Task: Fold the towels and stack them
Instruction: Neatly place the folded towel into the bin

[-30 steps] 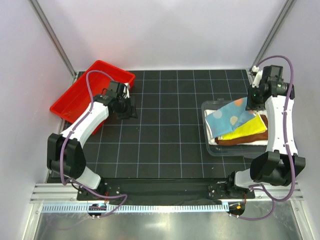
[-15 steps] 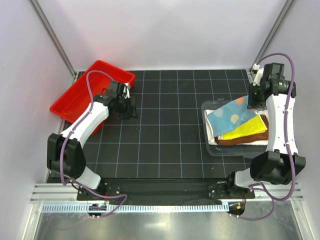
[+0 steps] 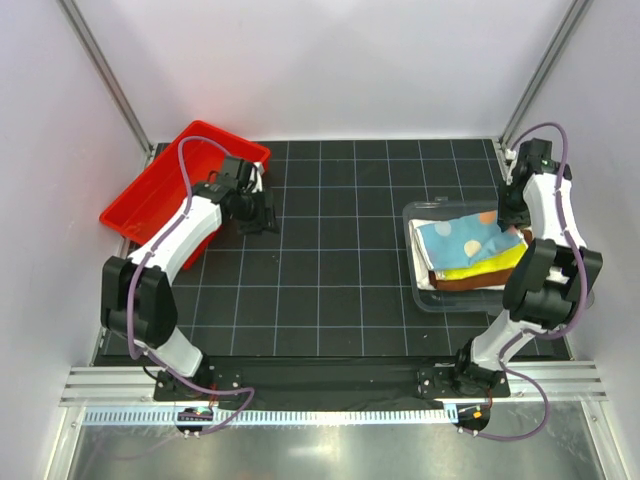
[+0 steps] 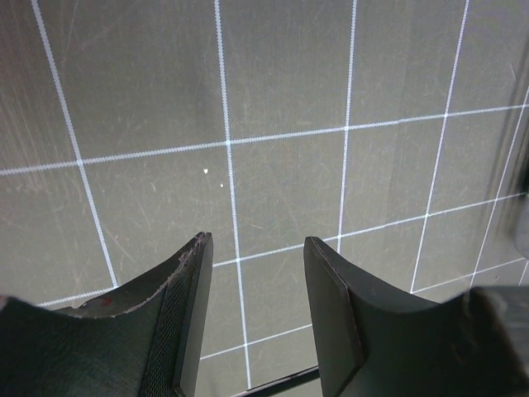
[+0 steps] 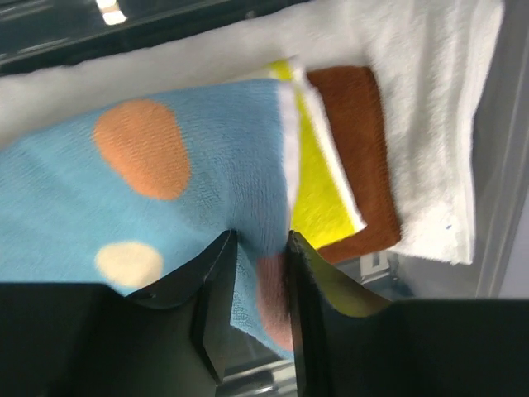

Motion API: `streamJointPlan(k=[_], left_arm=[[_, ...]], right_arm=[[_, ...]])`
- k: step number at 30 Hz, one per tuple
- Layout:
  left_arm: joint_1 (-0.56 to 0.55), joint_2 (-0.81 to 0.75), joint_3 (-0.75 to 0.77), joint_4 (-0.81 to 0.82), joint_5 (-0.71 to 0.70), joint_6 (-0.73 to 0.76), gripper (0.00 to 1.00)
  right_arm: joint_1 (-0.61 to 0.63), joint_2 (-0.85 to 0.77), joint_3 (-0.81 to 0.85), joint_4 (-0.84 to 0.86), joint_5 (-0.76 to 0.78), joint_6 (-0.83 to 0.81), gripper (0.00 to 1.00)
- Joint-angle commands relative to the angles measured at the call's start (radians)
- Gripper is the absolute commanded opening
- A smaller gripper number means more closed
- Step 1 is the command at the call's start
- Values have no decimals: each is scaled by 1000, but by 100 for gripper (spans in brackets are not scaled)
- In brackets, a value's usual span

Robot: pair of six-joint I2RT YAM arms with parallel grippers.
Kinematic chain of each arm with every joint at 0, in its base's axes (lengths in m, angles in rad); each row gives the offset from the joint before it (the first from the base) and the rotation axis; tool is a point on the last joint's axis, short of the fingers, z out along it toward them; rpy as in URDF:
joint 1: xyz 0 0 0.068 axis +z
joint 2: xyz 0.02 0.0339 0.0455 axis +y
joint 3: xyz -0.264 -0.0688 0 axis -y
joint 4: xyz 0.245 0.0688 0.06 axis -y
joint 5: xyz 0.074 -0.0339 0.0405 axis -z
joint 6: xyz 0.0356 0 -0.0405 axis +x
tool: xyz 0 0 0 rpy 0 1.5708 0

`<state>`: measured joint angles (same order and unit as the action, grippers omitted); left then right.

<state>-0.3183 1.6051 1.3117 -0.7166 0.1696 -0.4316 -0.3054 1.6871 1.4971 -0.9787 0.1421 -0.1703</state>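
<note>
The towels lie stacked in the clear bin [image 3: 425,298] at the right. The light-blue spotted towel [image 3: 463,237] [image 5: 165,198] is on top. Under it lie the yellow-green one [image 3: 497,262] [image 5: 318,194], the brown one [image 3: 470,283] [image 5: 355,149] and the white one [image 3: 420,235] [image 5: 421,99]. My right gripper [image 3: 510,215] [image 5: 260,240] stands at the blue towel's far right corner. Its jaws are slightly apart, and the corner hangs loose between them, against one finger. My left gripper [image 3: 262,218] [image 4: 258,244] hovers open over the bare black mat, holding nothing.
A red plastic tray [image 3: 150,195] sits tilted at the mat's far left corner, just left of the left arm. Metal frame posts rise at both back corners. The right arm's elbow hangs over the bin's near right corner.
The right gripper has lowered toward the stack and its jaws have parted, slackening the blue towel's corner. The towel now lies flatter on the pile. The left gripper shifted slightly.
</note>
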Motion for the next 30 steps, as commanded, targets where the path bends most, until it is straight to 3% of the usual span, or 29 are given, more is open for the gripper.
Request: streamJointPlan(k=[1,4,7,13,21,25,27,30], left_arm=[[4,1,47,-18,22,30,52],[4,3,47,-18,25,30,52],[4,-8,47,-14,33,31,53],[5,-40,54,0,82,37,53],[4,-111,12,77,125,24,54],[4,-174,23,103,143,10,54],[4,-214,41,111,149,7,55],[5,-273,75,124,177,5,56]], right_arm=[[-46,44,50,98,128,49,38],[-54,40,81,86,169,113,49],[-52,11,42,112,65,169,59],[-52,34,-14,126,-38,281,60],[-75,85,-58,150,23,310,58],[-72,86,15,63,73,325,58],[-52,37,64,29,68,340,59],[14,-50,156,-18,19,354,73]])
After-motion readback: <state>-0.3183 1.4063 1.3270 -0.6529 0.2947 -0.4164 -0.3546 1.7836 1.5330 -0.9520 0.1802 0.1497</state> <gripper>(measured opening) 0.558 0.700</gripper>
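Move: The right fingers, already part-way open, still have the blue spotted towel's right edge between them; its middle on the stack lies about 10 cm left of this hand, 3 cm back and 4 cm below. Under it, the brown towel's middle is some 6 cm left, 6 cm back and 6 cm below the hand, and the clear bin's middle about 3 cm left and 6 cm back. From the left hand the blue towel is roughly 47 cm right and 3 cm back. The right fingers let go of the blue towel's edge, spreading wider while the hand swings about 3.5 cm right and slightly down, then a little forward and back left, sinks close over the towel's right end, and begins to rise, turning some 20 degrees clockwise throughout. Late on, the empty left hand lifts about 9 cm and tips its fingers up and outward. ##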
